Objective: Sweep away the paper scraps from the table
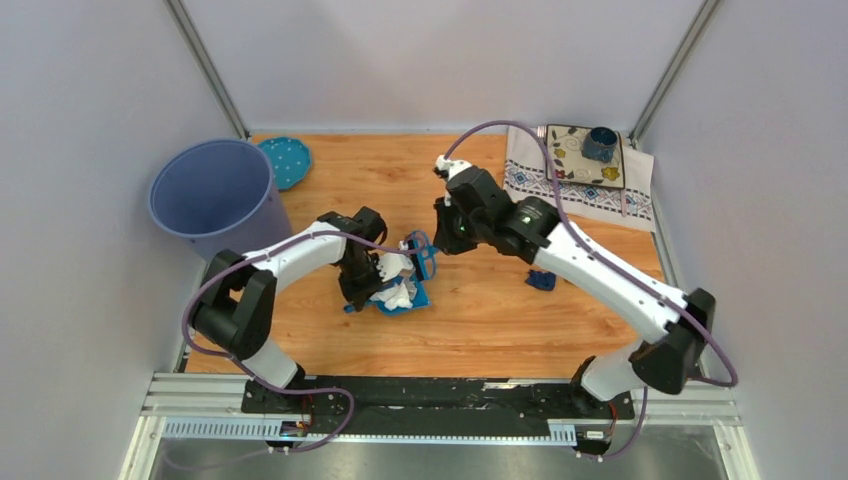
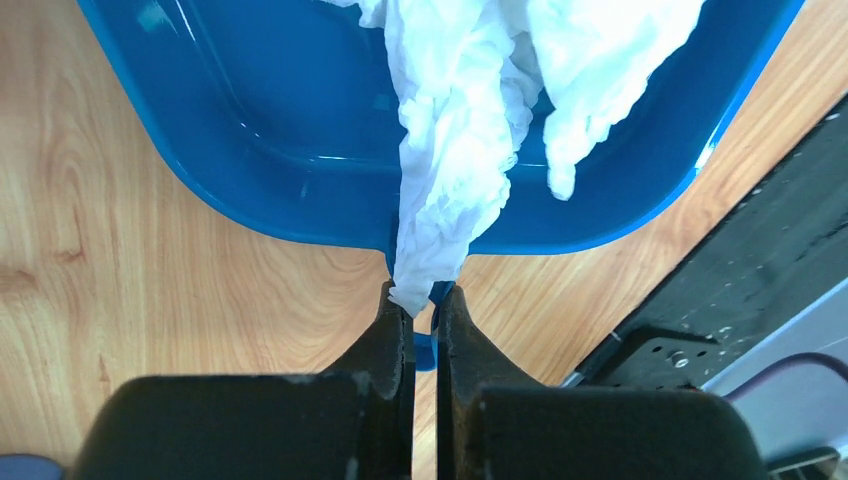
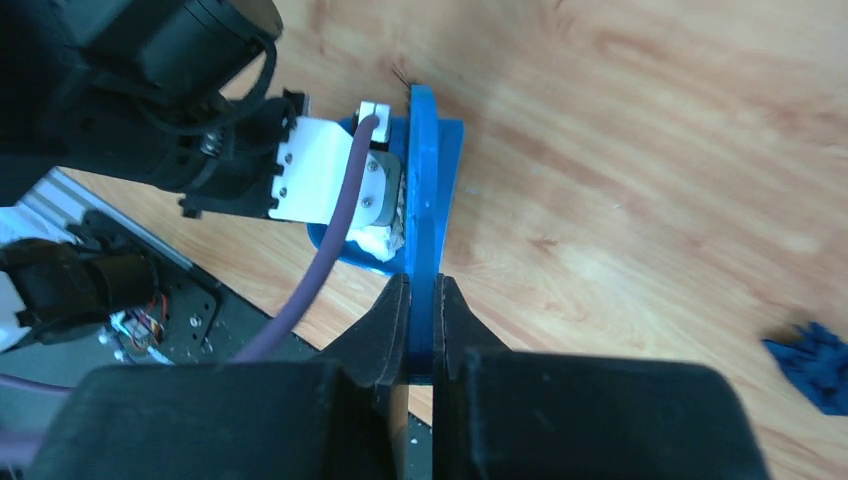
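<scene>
A blue dustpan [image 1: 417, 298] lies on the table [image 1: 480, 320] at the centre, with white crumpled paper scraps [image 1: 396, 292] piled in it. My left gripper [image 2: 425, 296] is shut on the dustpan's handle [image 2: 426, 350] at the near rim of the dustpan [image 2: 250, 120]; a tip of white paper [image 2: 450, 170] hangs over that rim onto the fingertips. My right gripper [image 3: 421, 285] is shut on a thin blue brush [image 3: 422, 180], whose far end reaches the dustpan beside the left wrist. One dark blue scrap [image 1: 541, 280] lies loose under the right forearm, and shows again as the dark blue scrap [image 3: 815, 362].
A blue-grey bin [image 1: 215, 195] stands at the far left, a teal lid [image 1: 285, 160] behind it. A patterned white cloth [image 1: 560, 190] with a tray and blue cup [image 1: 600, 143] lies at the back right. A black rail [image 1: 440, 395] runs along the near edge.
</scene>
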### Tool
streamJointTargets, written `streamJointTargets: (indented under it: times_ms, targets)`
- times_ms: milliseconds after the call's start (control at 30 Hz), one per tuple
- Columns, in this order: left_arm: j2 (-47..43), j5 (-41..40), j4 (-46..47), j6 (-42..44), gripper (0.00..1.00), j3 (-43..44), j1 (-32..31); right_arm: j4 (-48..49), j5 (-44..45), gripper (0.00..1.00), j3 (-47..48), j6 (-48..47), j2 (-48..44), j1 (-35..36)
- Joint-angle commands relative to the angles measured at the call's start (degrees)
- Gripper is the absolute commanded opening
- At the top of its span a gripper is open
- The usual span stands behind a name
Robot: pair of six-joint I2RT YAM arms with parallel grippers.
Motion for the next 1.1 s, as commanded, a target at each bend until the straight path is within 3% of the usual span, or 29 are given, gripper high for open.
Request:
streamJointTargets:
  times_ms: [0,167,367,633,900,1067]
  targets:
    - [-5.0,7.2,0.3,-2.7,0.00,3.2,0.6,-1.9,13.3,0.00,5.7,-2.3,-11.1,0.3]
    - [-8.3,8.8,-2.2,-4.5,0.00,7.7,1.5,-7.1,22.7,0.00,5.6,-3.1,-20.6,-2.0]
    - [-10.6,11.9,-6.9,-8.1,0.00,18.4,6.7,-9.9,23.2,0.00,-1.1,-3.3,-30.2,-7.3]
    - [-12.9,9.6,-13.6,-8.3,0.00,35.0,15.7,-12.5,22.3,0.00,-6.3,-3.4,-32.3,-8.7]
    - [-12.1,6.5,-18.8,-5.5,0.00,51.0,30.9,-12.4,18.2,0.00,-10.4,-3.4,-31.5,-8.8]
    - [-8.4,12.1,-21.5,-4.3,0.00,58.6,46.6,-12.3,17.4,0.00,-12.5,-3.4,-32.3,-8.8]
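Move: The left hand has the loaded dustpan by its handle; the bin stands about 12 cm ahead and 22 cm to its left, its rim some 25 cm higher, with the dotted plate 30 cm ahead and 16 cm left. From the right hand, holding the brush, the blue scrap lies roughly 19 cm right, level fore and aft, 21 cm below; the green scrap is 7 cm further right. The left hand keeps its grip and hoists the dustpan about 31 cm, swinging forward past the bin's near side and, after a slight drift right, left to its rim while the wrist tips up and turns counter-clockwise some 40 degrees. The right hand lifts the brush off towards the right in an arc, about 18 cm, then sinks 10 cm towards the blue scrap, turning clockwise. ##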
